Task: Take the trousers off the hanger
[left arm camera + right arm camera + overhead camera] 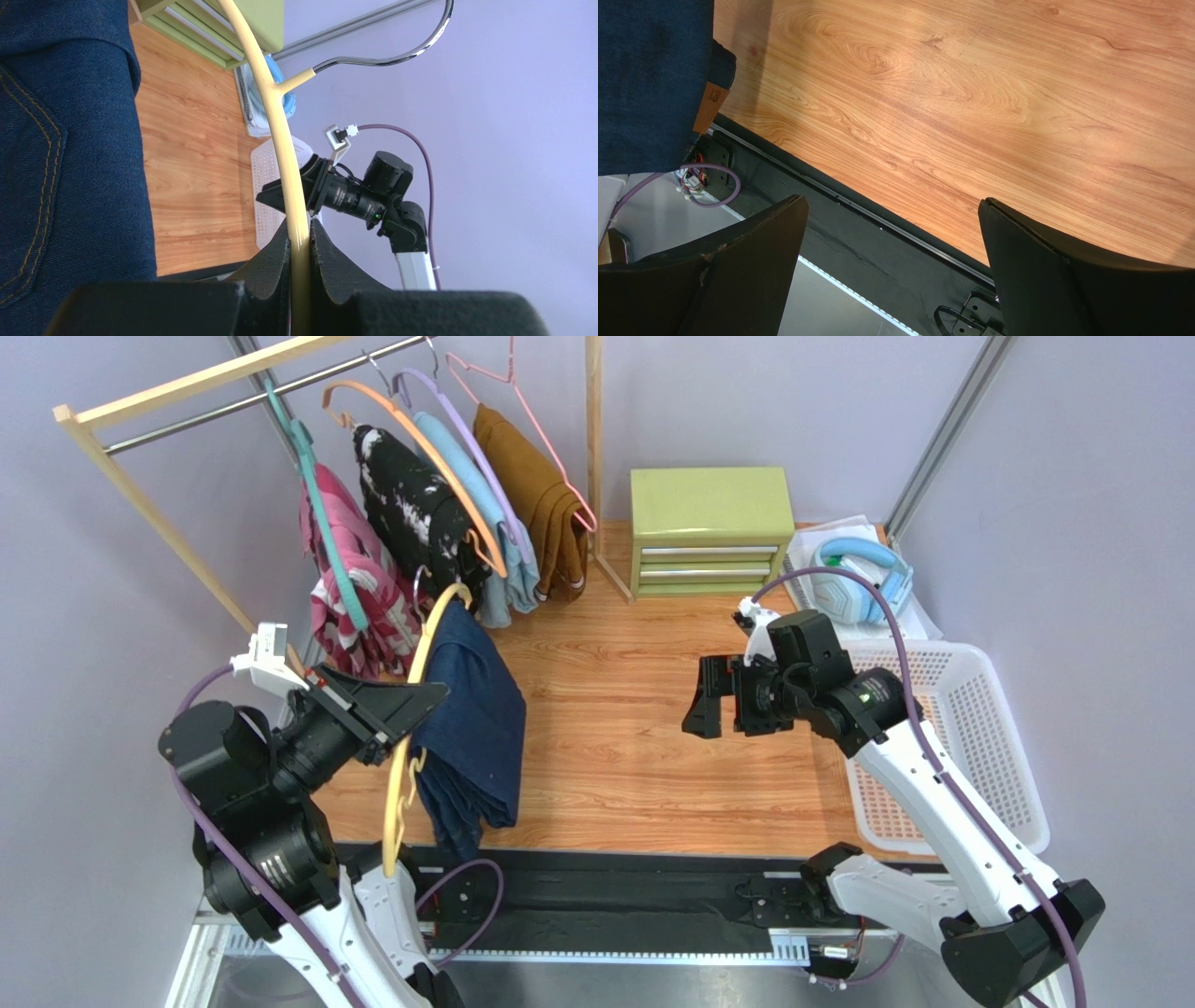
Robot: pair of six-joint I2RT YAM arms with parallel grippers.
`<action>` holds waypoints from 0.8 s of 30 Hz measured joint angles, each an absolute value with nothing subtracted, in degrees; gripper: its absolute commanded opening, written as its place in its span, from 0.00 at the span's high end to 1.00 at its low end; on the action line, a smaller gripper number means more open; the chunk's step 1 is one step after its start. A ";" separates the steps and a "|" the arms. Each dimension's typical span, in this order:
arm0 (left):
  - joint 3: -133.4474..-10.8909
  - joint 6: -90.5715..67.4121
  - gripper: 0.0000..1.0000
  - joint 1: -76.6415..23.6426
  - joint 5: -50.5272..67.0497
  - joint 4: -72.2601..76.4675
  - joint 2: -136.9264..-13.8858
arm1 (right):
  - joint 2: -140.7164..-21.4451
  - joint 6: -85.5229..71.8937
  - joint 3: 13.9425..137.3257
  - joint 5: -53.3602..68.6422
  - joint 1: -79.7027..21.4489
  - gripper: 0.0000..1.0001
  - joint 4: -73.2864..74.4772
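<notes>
Dark navy trousers (474, 721) hang folded over a pale yellow hanger (420, 655) that is off the rail and held up over the left of the wooden table. My left gripper (417, 703) is shut on the hanger's arm; in the left wrist view the hanger (279, 133) runs up from between the closed jaws of the gripper (300, 231), with the trousers (63, 140) at the left. My right gripper (706, 697) hovers open to the right, facing the trousers (647, 70); nothing is between its fingers (759, 238). Pink blotched trousers (334, 588) stay on a teal hanger (320, 518) on the rail.
The wooden clothes rack (154, 399) at the back left also carries a black white-splotched garment (414, 497), a light blue one (491, 518) and a brown one (544, 501). A green drawer box (709, 525) stands at the back. A white basket (982, 742) lies at the right.
</notes>
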State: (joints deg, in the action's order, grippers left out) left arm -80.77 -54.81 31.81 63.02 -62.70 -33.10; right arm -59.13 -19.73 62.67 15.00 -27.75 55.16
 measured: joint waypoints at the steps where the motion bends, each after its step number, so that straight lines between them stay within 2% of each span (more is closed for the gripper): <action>1: -80.97 -54.81 1.00 31.81 63.44 -62.46 -33.80 | -59.09 -19.86 62.61 14.87 -27.86 0.00 55.05; 10: -80.97 -54.78 1.00 31.70 66.06 -61.17 -36.64 | -60.05 -21.43 62.61 14.41 -28.12 0.00 54.00; 13: -80.97 -54.68 1.00 28.62 65.82 -60.69 -38.22 | -60.90 -21.45 62.61 14.44 -28.12 0.00 53.84; 15: -81.12 -54.59 1.00 21.96 63.79 -60.47 -40.42 | -61.58 -21.45 62.61 14.44 -28.12 0.00 53.76; 20: -81.80 -55.81 1.00 -4.32 52.69 -58.43 -47.42 | -62.65 -21.43 62.61 14.37 -28.12 0.00 53.54; 24: -79.66 -59.00 1.00 -18.96 43.35 -52.12 -49.98 | -62.59 -21.43 62.61 13.76 -28.12 0.00 53.30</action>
State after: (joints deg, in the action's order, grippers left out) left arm -79.66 -59.00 -18.96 43.35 -52.12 -49.98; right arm -62.59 -21.43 62.61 13.76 -28.12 53.30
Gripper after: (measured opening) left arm 0.139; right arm 0.998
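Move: The navy trousers hang from the yellow hanger already pinched in the left hand, their middle about 17 cm below, 3 cm ahead and 4 cm to the right. The place they are being taken to, the open right gripper, is roughly 30 cm right, 5 cm farther out and 20 cm lower. The pink trousers on the rack are some 15 cm ahead, 5 cm left and 10 cm down. From the right hand, the navy trousers are about 26 cm left, 2 cm back and 3 cm higher. The navy trousers, still on their yellow hanger, are carried to the right towards the open right gripper: the left hand keeps its pinch on the hanger, first eases about 1 cm forward, then sweeps some 7 cm right while sinking a couple of centimetres. It turns about 30 degrees clockwise as it goes, the fingers tipping slightly down. ##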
